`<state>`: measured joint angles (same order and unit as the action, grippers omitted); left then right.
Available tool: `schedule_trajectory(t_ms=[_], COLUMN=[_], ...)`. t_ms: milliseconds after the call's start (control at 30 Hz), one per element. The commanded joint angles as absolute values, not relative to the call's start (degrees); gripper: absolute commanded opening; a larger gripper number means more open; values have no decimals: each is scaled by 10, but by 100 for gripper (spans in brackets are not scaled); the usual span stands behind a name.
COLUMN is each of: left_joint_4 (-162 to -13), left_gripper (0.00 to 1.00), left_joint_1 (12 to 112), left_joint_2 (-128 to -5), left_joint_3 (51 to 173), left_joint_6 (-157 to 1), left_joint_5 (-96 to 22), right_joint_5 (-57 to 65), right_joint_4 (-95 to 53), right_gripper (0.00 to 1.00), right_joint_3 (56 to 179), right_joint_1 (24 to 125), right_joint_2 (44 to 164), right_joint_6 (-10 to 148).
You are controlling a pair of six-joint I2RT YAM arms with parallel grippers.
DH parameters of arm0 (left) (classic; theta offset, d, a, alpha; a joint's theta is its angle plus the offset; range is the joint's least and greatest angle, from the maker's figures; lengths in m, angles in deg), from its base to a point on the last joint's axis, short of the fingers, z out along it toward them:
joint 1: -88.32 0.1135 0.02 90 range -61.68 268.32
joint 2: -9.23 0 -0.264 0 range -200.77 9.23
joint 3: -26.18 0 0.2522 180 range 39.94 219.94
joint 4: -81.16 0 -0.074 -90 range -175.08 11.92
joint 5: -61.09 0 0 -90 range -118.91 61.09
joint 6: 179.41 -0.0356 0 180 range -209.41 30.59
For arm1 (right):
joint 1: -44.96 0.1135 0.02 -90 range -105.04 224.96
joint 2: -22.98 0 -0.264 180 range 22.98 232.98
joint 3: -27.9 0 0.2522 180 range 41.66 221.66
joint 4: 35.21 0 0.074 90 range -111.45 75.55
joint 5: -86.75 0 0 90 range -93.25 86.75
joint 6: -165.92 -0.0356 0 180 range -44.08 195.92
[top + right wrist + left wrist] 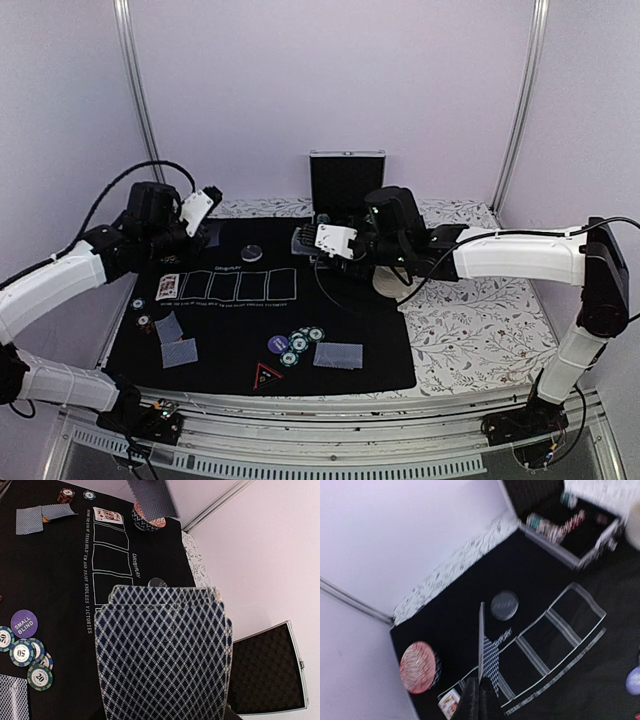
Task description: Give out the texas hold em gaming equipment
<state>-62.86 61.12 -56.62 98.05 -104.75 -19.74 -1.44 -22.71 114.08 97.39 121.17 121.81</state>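
My left gripper (478,700) is shut on one blue-lattice playing card (491,660), held edge-on above the first boxes printed on the black mat (350,320); from above it hovers at the mat's far left (208,225). My right gripper (305,242) hangs over the mat's far middle, shut on a deck of cards (162,655) that hides its fingers. One card (168,287) lies face up in the first box. Face-down cards (176,342) lie at the near left and another (338,355) at the near middle. Green-and-white chips (25,652) sit beside a purple button (24,622).
An open foam-lined case (347,180) with chips (555,525) stands at the mat's far edge. A grey round button (504,605) lies beyond the boxes. A red-patterned chip stack (417,667) stands at the far left. A cream round object (385,285) lies under my right arm.
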Motion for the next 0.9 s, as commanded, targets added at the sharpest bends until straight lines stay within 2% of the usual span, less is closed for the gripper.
schedule_trajectory(t_ms=[0, 233, 367, 567, 667, 867], left_joint_4=[-776, -894, -944, -991, -984, -874], left_gripper=[0, 0, 0, 0, 0, 0], left_joint_1=[593, 672, 724, 761, 771, 779], left_joint_2=[-569, -608, -646, -699, -721, -755], left_joint_3=[831, 769, 744, 746, 744, 750], left_joint_6=[-1314, -1449, -1533, -1585, -1611, -1612], left_joint_5=[33, -52, -149, -207, -227, -287], right_joint_5=[-5, 20, 32, 40, 40, 39], right_joint_4=[-235, -243, -254, -264, -268, -276], right_gripper=[41, 41, 41, 41, 41, 41], right_joint_3=[1133, 1117, 1101, 1081, 1074, 1060], right_joint_1=[973, 972, 970, 965, 965, 964], right_joint_2=[1184, 1174, 1167, 1150, 1145, 1133], right_joint_6=[1214, 1228, 1229, 1229, 1229, 1225])
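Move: The left hand, pinching a single card, has the empty box beside the face-up card about 8 cm ahead, 3 cm left and 25 cm below. The face-up card lies 7 cm ahead and 10 cm left; the red patterned bowl some 17 cm ahead, 11 cm left; the clear round button 17 cm ahead, 8 cm right. From the right hand, holding the deck, that empty box is roughly 10 cm ahead and 32 cm left. The left hand lowers its pinched card about 18 cm and leftward towards the empty box, rolling some 45 degrees. ##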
